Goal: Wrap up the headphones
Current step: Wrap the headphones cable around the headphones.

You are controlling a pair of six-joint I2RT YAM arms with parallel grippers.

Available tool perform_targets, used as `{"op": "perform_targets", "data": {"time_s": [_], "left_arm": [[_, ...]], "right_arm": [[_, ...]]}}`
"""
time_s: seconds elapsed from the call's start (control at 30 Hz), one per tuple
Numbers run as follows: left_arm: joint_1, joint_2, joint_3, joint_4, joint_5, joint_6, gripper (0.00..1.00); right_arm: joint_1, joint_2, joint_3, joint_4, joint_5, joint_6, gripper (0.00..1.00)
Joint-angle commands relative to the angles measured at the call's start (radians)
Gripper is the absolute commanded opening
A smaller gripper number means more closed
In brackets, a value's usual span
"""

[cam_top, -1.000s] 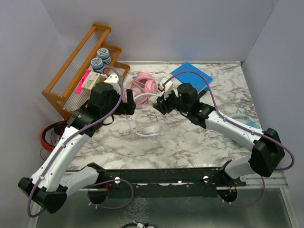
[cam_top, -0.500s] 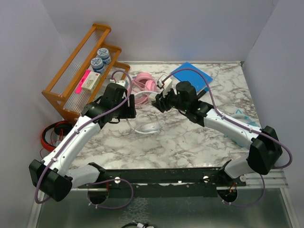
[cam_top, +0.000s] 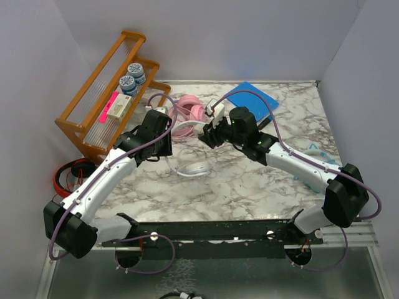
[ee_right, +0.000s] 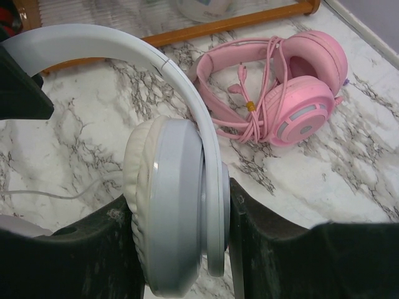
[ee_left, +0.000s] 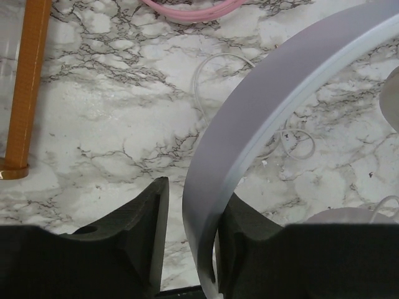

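The white headphones [cam_top: 198,168] hang between both arms over the marble table. My right gripper [ee_right: 179,199] is shut on one ear cup [ee_right: 168,205], and it stands mid-table [cam_top: 209,134] in the top view. The headband [ee_left: 262,118] runs between the jaws of my left gripper [ee_left: 193,193]. It leans on the right finger, and a gap shows at the left finger. Their thin white cable [ee_left: 202,75] lies loose on the table. The pink headphones [ee_right: 293,93] lie behind, with the pink cable bundled on them [cam_top: 190,112].
A wooden rack [cam_top: 106,93] with round tins [cam_top: 133,75] stands at the back left, its leg near my left gripper [ee_left: 25,87]. A blue sheet [cam_top: 252,99] lies at the back. Red-and-black headphones [cam_top: 65,177] sit off the table's left edge.
My left arm has moved down to the white headband and its jaws have narrowed around it. The right gripper has kept its hold on the ear cup and shifted slightly.
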State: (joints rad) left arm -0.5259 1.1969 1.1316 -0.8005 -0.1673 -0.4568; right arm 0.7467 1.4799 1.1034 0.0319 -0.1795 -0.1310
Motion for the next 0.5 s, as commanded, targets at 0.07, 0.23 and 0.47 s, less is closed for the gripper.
{"op": "perform_targets", "data": {"time_s": [0.07, 0.23, 0.47], "left_arm": [[-0.013, 0.04, 0.041, -0.018, -0.023, 0.013, 0.2], [-0.013, 0.038, 0.038, -0.016, -0.04, 0.019, 0.0], [-0.002, -0.002, 0.036, -0.012, -0.094, -0.011, 0.0]], "right_arm": [[-0.003, 0.002, 0.021, 0.063, -0.051, 0.021, 0.26], [-0.003, -0.02, 0.006, 0.072, -0.045, 0.035, 0.7], [-0.003, -0.138, -0.105, 0.134, -0.044, 0.098, 1.0]]}}
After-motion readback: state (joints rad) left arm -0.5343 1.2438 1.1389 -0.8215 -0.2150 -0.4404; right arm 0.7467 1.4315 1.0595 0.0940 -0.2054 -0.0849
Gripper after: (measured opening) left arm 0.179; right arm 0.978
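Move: Between the left hand's half-open fingers already lies the white headphones' headband, right at the hand point; the held ear cup is about 8 cm ahead and 11 cm to its right, the other ear cup roughly 5 cm back and 10 cm right. The right hand has the held ear cup between its pads, with the pink headphones on the table some 12 cm ahead, 5 cm left and 18 cm below. Closing its fingers onto the white headband, the left hand sinks a little over 1 cm, then keeps its pinch with barely any wrist tilt. The right hand first keeps its grip on the ear cup, then opens wide, lets go and starts up and slightly back off the cup, by about 1.5 cm. ##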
